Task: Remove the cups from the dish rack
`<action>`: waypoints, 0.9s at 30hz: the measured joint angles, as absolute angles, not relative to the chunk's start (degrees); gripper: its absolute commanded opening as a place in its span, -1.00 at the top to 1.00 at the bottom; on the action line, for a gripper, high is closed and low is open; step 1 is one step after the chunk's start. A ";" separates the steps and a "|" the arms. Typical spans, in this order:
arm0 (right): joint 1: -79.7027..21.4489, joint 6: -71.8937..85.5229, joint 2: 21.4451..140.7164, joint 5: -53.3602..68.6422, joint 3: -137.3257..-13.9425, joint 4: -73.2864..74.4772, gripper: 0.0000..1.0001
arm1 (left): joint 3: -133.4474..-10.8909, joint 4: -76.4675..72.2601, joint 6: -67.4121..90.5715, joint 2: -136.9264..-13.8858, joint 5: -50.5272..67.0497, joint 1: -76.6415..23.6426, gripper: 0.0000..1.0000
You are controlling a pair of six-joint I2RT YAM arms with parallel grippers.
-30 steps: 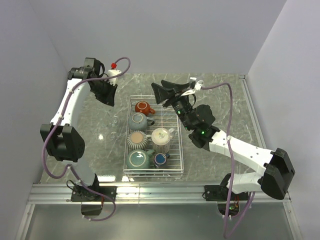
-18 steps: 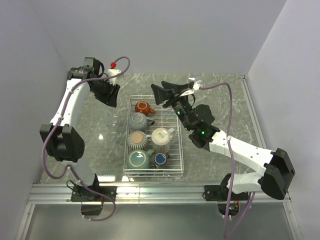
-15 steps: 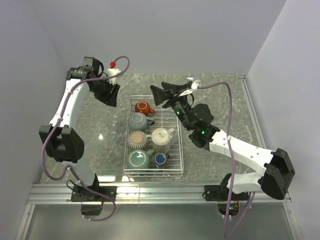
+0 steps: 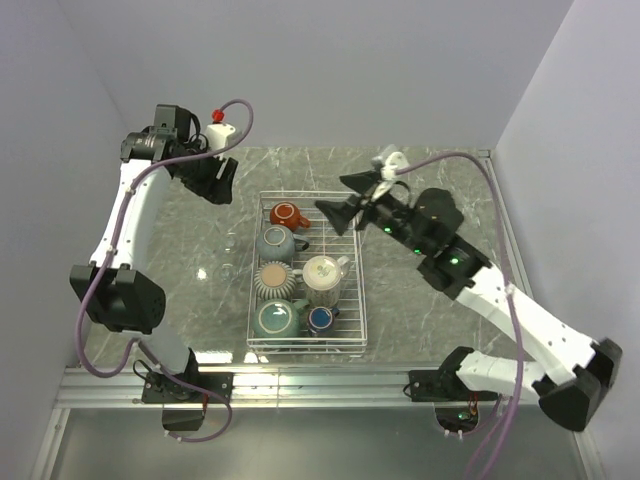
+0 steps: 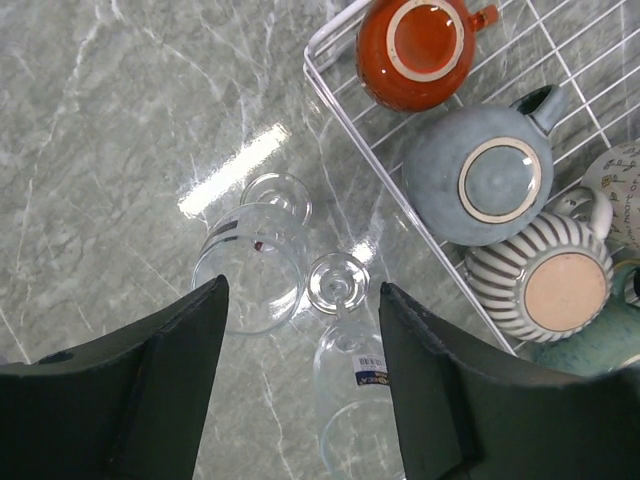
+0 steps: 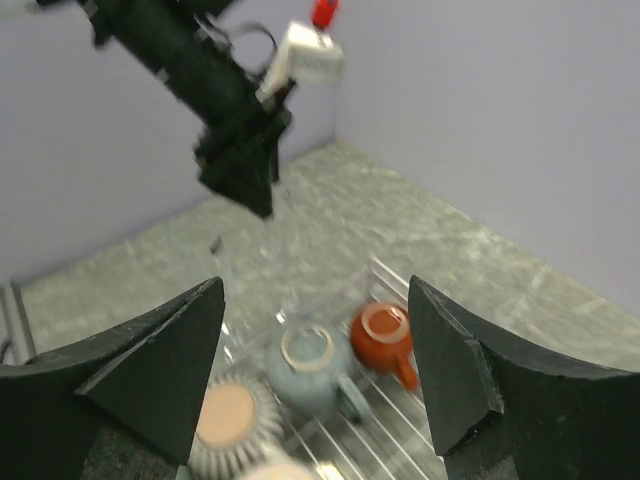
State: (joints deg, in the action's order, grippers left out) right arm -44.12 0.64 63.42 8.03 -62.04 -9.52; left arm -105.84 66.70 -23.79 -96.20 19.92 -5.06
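Observation:
The white wire dish rack [image 4: 347, 240] holds a red-brown mug [image 4: 287, 214], two grey-teal mugs [image 4: 274, 242] [image 4: 273, 319], a ribbed beige cup [image 4: 274, 279], a white mug [image 4: 322, 277] and a small dark-blue cup [image 4: 320, 319]. Clear stemmed glasses [image 4: 229, 256] sit on the table left of the rack. My left gripper [image 4: 213, 180] is open and empty, high above the glasses [image 5: 250, 265]. My right gripper [image 4: 350, 200] is open and empty, above the rack's far right part. The right wrist view is blurred and shows the red-brown mug [image 6: 382, 335] and a grey-teal mug [image 6: 310, 370] far below.
The marble table [image 4: 430, 190] is walled on three sides. In the left wrist view, one glass [image 5: 355, 385] lies on its side close to the rack's left rim [image 5: 360, 142]. My left arm [image 6: 230, 90] shows in the right wrist view.
My right arm has risen and swung back to the right, away from the rack's far end. My left gripper has lifted and drawn slightly back. The cups have not moved.

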 measured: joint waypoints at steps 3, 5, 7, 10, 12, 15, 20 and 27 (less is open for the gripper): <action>-37.30 1.85 58.81 14.50 -59.48 -6.61 -0.61 | -106.08 66.63 -22.68 -95.15 19.64 -5.06 -0.40; -33.06 3.84 56.36 17.23 -56.71 -6.61 -0.61 | -106.17 66.48 -22.11 -94.35 19.68 -5.06 -0.42; -29.61 5.91 54.43 18.65 -53.98 -6.31 -0.61 | -106.19 66.11 -21.54 -93.30 20.03 -5.06 -0.43; -27.31 8.19 54.11 19.40 -52.53 -5.23 -0.61 | -106.26 65.39 -21.23 -91.37 20.67 -5.06 -0.41; -26.68 9.26 54.22 19.31 -52.47 -4.58 -0.61 | -106.87 65.17 -21.08 -90.15 21.47 -5.06 -0.38; -26.02 10.63 54.11 17.93 -52.47 -4.16 -0.60 | -107.09 63.44 -20.12 -88.25 23.38 -5.17 -0.33; -23.33 13.39 53.12 12.56 -52.23 -1.76 -0.60 | -107.18 58.89 -16.84 -84.79 21.78 -12.88 -0.30; -17.08 18.15 49.56 7.01 -51.16 3.40 -0.58 | -113.34 57.76 -14.33 -89.78 17.87 -35.92 -0.34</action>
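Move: The white mug, the likely next pick, lies about 26 cm to the empty left hand's right, 11 cm back and 18 cm below. At similar depth, the striped mug is 13 cm right and 11 cm back, the gray mug 14 cm right and 2 cm ahead, the orange cup 15 cm right and 10 cm ahead. From the right hand the white mug is roughly 33 cm below, 3 cm left and 2 cm back. Left hand rises about 11 cm, then swings some 19 cm right over the rack; right hand withdraws rightward. ##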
